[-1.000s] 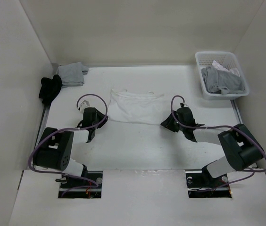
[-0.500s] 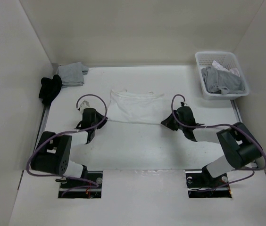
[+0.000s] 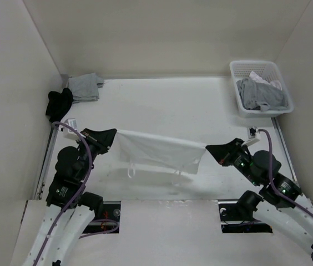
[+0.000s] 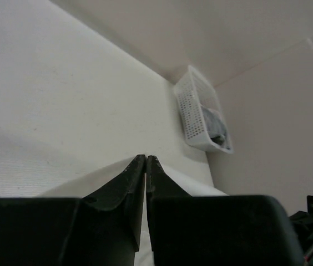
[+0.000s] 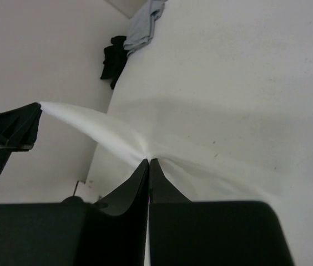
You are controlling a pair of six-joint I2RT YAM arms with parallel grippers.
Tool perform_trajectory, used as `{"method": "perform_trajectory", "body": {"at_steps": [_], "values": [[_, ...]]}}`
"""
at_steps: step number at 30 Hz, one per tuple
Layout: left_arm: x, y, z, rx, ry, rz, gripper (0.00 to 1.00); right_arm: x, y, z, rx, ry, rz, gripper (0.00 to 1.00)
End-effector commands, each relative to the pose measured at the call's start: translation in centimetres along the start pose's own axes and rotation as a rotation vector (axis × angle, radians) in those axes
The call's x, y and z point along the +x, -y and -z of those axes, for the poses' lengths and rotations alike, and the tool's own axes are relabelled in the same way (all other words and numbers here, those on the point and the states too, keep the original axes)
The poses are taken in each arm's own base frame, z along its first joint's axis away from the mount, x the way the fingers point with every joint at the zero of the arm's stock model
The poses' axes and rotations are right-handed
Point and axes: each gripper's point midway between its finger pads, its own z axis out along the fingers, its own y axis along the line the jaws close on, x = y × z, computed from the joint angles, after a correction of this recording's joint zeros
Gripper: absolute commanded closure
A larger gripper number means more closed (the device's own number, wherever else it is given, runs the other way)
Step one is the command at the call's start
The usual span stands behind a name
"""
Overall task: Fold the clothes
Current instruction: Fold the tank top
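The clothes, a thin white sleeveless top (image 3: 156,151), hang stretched in the air between my two grippers over the near half of the table (image 3: 201,105). Its narrow straps dangle below. My left gripper (image 3: 112,135) is shut on the top's left corner, and my right gripper (image 3: 207,148) is shut on the right corner. In the right wrist view the shut gripper (image 5: 149,160) pinches the fabric (image 5: 104,128), which runs taut to the other gripper (image 5: 13,129). In the left wrist view the gripper (image 4: 146,157) is shut, with white cloth (image 4: 192,184) showing beside it.
A white basket (image 3: 278,73) with grey garments (image 3: 261,94) stands at the back right. A folded grey garment (image 3: 85,87) and a black garment (image 3: 59,103) lie at the back left corner. Walls close in the left, back and right sides.
Both grippers shut on the top's near corners. They then rose and drew back toward the near edge, lifting the top off the table so it hangs stretched between them.
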Motion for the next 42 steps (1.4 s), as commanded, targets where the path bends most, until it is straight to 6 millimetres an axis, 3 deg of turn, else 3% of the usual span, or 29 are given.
{"method": "perform_trajectory", "body": {"at_steps": [1,4,7,10,14,18,20,22,25,32,37,42], "values": [[1.4,-0.3,2.3,-0.062,-0.108,-0.018,0.96,1.3,2.6,2.3,0.17,-0.076,0.033,0.97],[2.3,-1.0,1.0,-0.088,-0.14,-0.022,0.96,2.2,2.1,1.0,0.175,-0.11,0.063,0.97],[4.0,-3.4,-1.8,-0.149,-0.177,-0.031,0.96,3.2,3.3,-2.1,0.199,-0.129,0.094,0.97],[5.5,-6.6,-5.3,-0.218,-0.206,-0.029,0.96,3.1,5.8,-6.3,0.22,-0.145,0.072,0.97],[5.8,-10.0,-10.4,-0.282,-0.189,0.006,0.96,1.7,9.4,-11.3,0.248,-0.155,0.01,0.97],[5.0,-11.3,-14.5,-0.314,-0.158,0.038,0.96,0.5,12.7,-15.3,0.302,-0.183,-0.006,0.97],[5.2,-11.3,-15.3,-0.313,-0.161,0.047,0.96,-0.2,13.7,-16.3,0.321,-0.172,-0.008,0.97],[5.6,-11.4,-15.2,-0.313,-0.169,0.042,0.96,-0.7,13.8,-16.2,0.315,-0.161,-0.01,0.97],[6.6,-11.3,-13.3,-0.301,-0.182,0.028,0.96,-0.2,14.0,-14.8,0.319,-0.152,-0.004,0.97],[9.6,-13.1,-6.9,-0.309,-0.223,0.045,0.95,4.7,15.0,-10.3,0.335,-0.196,-0.007,0.96],[10.2,-13.6,-4.2,-0.309,-0.222,0.057,0.95,7.3,14.9,-7.6,0.35,-0.222,-0.021,0.96],[11.8,-13.9,-2.1,-0.304,-0.258,0.068,0.95,9.6,14.3,-6.1,0.359,-0.258,-0.053,0.97]]}}
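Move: I hold the tank top's edge stretched between my hands, its middle hanging some 12 cm below them. The bare table patch it goes down on is about 5 cm ahead, 12 cm right and 27 cm below my left hand; from my right, about 10 cm ahead, 13 cm left and 25 cm below. The grey cloth is roughly 34 cm ahead and 19 cm left of my left hand; the basket is about 38 cm ahead and 27 cm right of my right. Keeping both pinches shut, I swing the tank top forward and down together: after a tiny draw back and up, both hands sweep out about 15 cm while dropping some 20 cm, fingers tipping down about 30 degrees. Then I draw both hands back towards my bases by about 10 cm, staying low over the table, with the fingers easing partly up again. ##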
